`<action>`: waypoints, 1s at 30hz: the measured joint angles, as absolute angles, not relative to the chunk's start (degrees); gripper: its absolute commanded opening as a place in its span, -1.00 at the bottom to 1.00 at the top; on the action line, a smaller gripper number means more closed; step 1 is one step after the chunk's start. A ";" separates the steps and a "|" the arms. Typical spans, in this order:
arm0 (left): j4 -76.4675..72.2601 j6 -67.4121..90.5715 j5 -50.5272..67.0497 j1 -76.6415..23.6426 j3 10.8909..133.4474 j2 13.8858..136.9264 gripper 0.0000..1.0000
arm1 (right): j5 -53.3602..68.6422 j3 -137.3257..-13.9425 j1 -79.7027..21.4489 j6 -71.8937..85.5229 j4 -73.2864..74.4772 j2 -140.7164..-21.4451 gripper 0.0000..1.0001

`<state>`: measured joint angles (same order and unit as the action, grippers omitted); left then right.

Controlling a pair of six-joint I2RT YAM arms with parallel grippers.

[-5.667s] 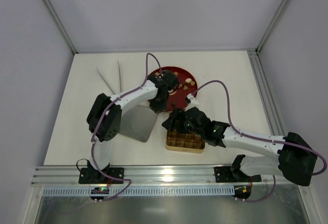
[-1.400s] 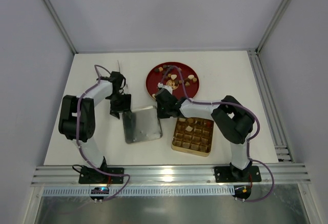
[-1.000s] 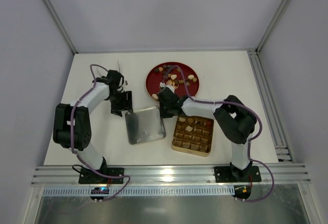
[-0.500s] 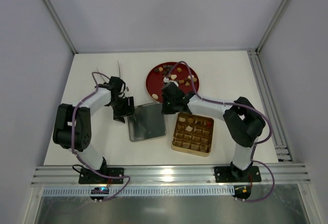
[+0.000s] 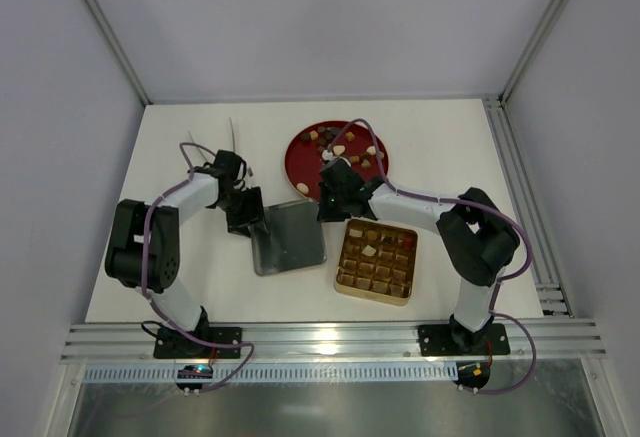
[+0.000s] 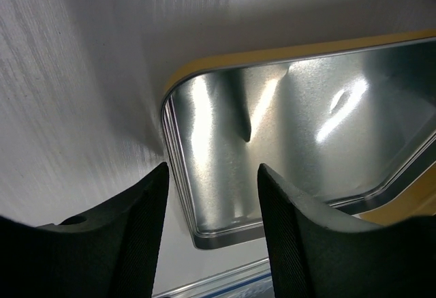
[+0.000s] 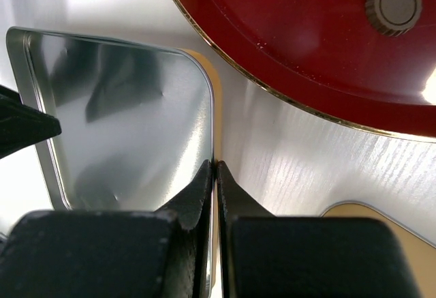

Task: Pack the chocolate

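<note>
Chocolate (image 5: 340,149) pieces lie loose on the round red plate (image 5: 300,162); more sit in cells of the square gold tin (image 5: 376,275). A silver-lined lid (image 5: 290,239) lies between the arms. My right gripper (image 5: 328,205) is shut on the lid's right rim; the right wrist view shows the fingers (image 7: 215,165) pinching that thin edge of the lid (image 7: 129,114). My left gripper (image 5: 245,219) stands open at the lid's left edge. In the left wrist view its fingers (image 6: 212,175) straddle the corner rim of the lid (image 6: 286,127) without touching it.
The red plate (image 7: 306,46) lies just beyond the lid, with one round chocolate (image 7: 394,6) in the right wrist view. The gold tin's corner (image 7: 422,257) is close to the right fingers. Two thin grey sticks (image 5: 232,137) lie at the back left.
The right gripper has shifted the lid slightly right and toward the plate. The left gripper has followed to the lid's left edge, its jaws now open.
</note>
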<state>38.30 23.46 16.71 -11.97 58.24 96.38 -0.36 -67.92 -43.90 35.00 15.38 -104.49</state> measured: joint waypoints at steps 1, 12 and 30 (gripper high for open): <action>37.95 23.62 16.80 -11.97 58.19 96.53 0.07 | 0.19 -67.77 -43.68 35.05 15.20 -104.49 -0.92; 35.35 25.85 18.96 -11.99 56.49 97.19 0.01 | 6.66 -65.10 -40.29 36.16 12.53 -104.47 -0.92; 33.91 28.67 22.94 -11.70 54.15 87.99 -0.56 | 8.93 -63.72 -38.06 37.52 12.08 -102.19 -0.92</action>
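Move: The lid's middle lies about 8 cm to the left gripper's right and 3 cm back, barely lower, with its left rim just under the open fingers. From the right gripper, already pinching the right rim, the lid's middle is about 8 cm left and 5 cm back. The box sits some 13 cm to the right gripper's right and 10 cm back, 4 cm lower; the plate is 12 cm ahead and 3 cm right, also 4 cm lower. Dip the left gripper slightly at the lid's left rim while easing it about 2 cm right, then close its fingers on that rim and raise it some 4 cm from the dip, tipping the hand's right side up about 10 degrees. Keep the right gripper shut on the right rim, tilt its left side up a little and draw it 1 to 2 cm right, towards the box. ##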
